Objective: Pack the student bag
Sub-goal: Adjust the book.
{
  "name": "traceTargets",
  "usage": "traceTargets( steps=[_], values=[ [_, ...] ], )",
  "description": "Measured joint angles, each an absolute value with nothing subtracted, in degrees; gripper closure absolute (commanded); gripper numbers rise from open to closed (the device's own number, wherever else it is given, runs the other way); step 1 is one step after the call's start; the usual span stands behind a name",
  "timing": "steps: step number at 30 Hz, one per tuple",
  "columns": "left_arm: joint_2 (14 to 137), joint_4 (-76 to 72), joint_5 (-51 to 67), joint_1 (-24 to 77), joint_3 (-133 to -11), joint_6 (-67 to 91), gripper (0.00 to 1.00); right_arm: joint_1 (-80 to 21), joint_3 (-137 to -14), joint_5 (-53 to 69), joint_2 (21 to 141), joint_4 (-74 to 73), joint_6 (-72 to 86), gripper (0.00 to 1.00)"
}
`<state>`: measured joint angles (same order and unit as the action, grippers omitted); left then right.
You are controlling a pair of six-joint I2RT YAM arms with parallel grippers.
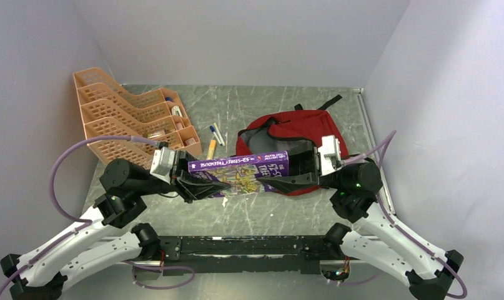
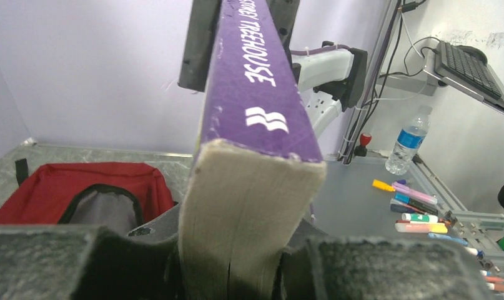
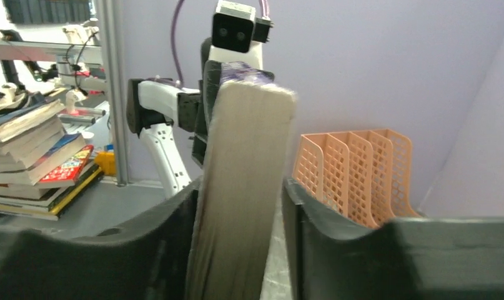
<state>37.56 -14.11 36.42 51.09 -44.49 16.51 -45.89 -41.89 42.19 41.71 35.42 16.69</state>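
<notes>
A thick purple paperback book (image 1: 240,167) hangs in the air between my two arms, spine up, just in front of the student bag (image 1: 299,128). The bag is red with grey lining and lies unzipped on the table. My left gripper (image 1: 202,184) is shut on the book's left end; in the left wrist view the page block (image 2: 237,206) fills the gap between the fingers. My right gripper (image 1: 280,181) surrounds the right end. In the right wrist view one finger touches the book (image 3: 246,175), while a slim gap shows at the other finger (image 3: 324,225).
An orange plastic tray rack (image 1: 121,115) stands at the back left and holds small items. A few pens (image 1: 215,134) lie between the rack and the bag. Pale lavender walls enclose the table on three sides.
</notes>
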Motion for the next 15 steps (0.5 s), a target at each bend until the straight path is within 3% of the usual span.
traceTargets(
  steps=[4,15],
  values=[
    [37.6,-11.2,34.0,51.2,-44.5,17.5,0.95,-45.9,-42.1,37.6,40.5,30.4,11.6,0.36],
    [40.4,3.2,20.5,51.5,-45.2,17.8,0.95,-45.8,-37.5,15.2,30.5,19.9,5.0,0.34]
  ],
)
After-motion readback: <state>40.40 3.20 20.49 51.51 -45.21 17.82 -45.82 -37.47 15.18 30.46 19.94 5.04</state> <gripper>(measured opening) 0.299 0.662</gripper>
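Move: The left hand holds one end of the book, whose middle is about 6 cm to its right. The red backpack lies on the table, roughly 28 cm ahead of this hand, 25 cm to its right and 33 cm below; a yellow tube lies some 30 cm ahead, 5 cm left and 39 cm below. From the right hand, still around the book's other end, the book's middle is about 6 cm left; the backpack is roughly 27 cm ahead, 14 cm right and 36 cm below. Down about 7 cm and forward some 5 cm, the left hand carries the book towards the backpack in an unchanged pinch, tipping its fingers down and swinging them forward. The right hand opens wide and lets go of the other end, going forward about 6 cm and then also right, away from the book, as it turns nearly 30 degrees clockwise. ##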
